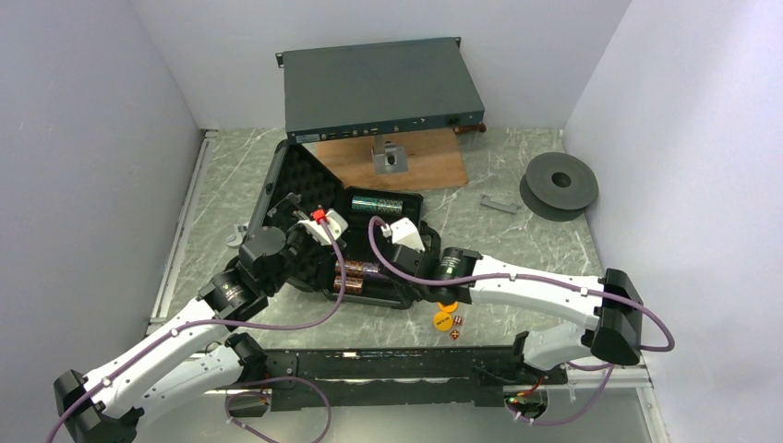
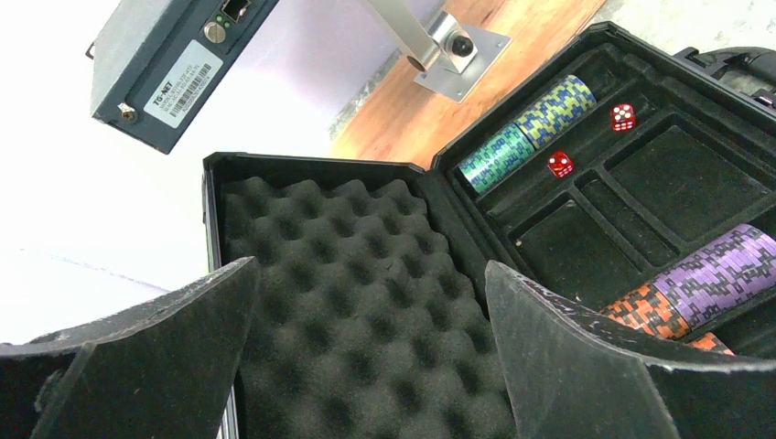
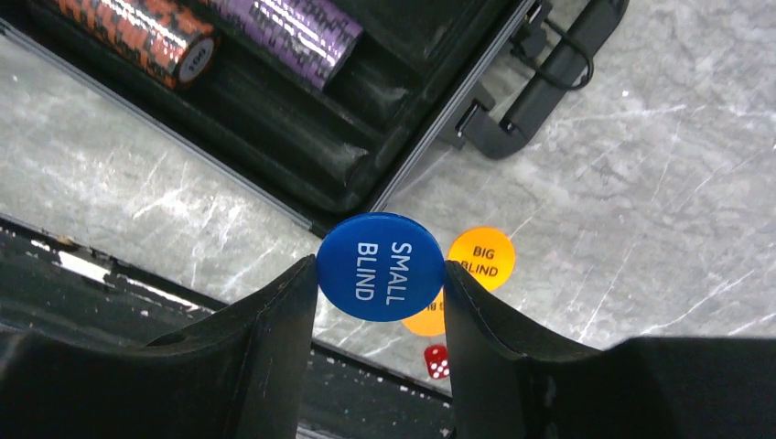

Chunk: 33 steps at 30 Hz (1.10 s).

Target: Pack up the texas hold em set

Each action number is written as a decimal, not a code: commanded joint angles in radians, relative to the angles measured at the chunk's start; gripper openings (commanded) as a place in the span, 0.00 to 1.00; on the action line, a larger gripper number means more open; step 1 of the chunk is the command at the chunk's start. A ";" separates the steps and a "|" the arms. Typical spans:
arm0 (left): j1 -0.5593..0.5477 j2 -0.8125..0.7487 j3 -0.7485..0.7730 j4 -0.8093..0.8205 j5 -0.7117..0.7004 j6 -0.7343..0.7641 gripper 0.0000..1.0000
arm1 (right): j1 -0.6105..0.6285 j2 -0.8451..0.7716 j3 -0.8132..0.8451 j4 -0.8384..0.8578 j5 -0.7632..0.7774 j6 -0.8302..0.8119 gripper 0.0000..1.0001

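The black case (image 1: 406, 205) lies open, its foam lid (image 2: 348, 302) tilted up on the left. Its tray (image 2: 677, 183) holds green chip stacks (image 2: 526, 128), two red dice (image 2: 559, 164), a purple stack (image 3: 284, 32) and an orange stack (image 3: 137, 32). My left gripper (image 2: 371, 265) hangs open in front of the foam, holding nothing. My right gripper (image 3: 380, 270) is shut on a blue "SMALL BLIND" disc (image 3: 381, 261), held above the table just off the case's near corner. Below it on the table lie an orange "BIG BLIND" disc (image 3: 482, 258), a second orange disc (image 3: 425, 320) and two red dice (image 3: 436, 361).
A flat grey-blue rack unit (image 1: 380, 88) stands at the back over a wooden board (image 1: 425, 166) with a metal bracket (image 1: 390, 159). At the right rest a dark grey spool (image 1: 559, 185) and a small grey strip (image 1: 499, 204). The case handle (image 3: 540, 101) juts out toward the right. The black front rail (image 1: 397, 365) runs just below the discs.
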 commanded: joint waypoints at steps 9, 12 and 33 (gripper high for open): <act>0.005 -0.012 0.006 0.040 -0.006 0.009 1.00 | -0.155 0.076 0.109 0.164 -0.065 -0.159 0.30; 0.004 -0.011 0.004 0.043 -0.008 0.012 1.00 | -0.193 0.103 0.125 0.206 -0.090 -0.185 0.30; 0.005 0.006 0.006 0.040 -0.015 0.015 1.00 | -0.334 0.321 0.166 0.381 -0.208 -0.268 0.29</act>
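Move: The right hand, holding the small blind button, is over the case's near right corner. The empty right-hand well is about 13 cm ahead, 2 cm left and 8 cm below; the purple chips lie some 7 cm ahead and 6 cm left, the right red die 17 cm straight ahead, the case handle 11 cm ahead and 6 cm right. From the left hand that well is roughly 16 cm right, 2 cm ahead and 20 cm down. The right hand keeps its pinch on the small blind button and carries it about 12 cm forward with a drift of some 3 cm left, in from the case's near right corner, past the right end of the purple chips to above the right-hand well. It travels nearly level at first, rising barely 1 cm, then in the second half curves down by some 4 cm towards the well while still advancing more and more slowly, the wrist tilting only about 5 degrees and the fingers staying as they are. ##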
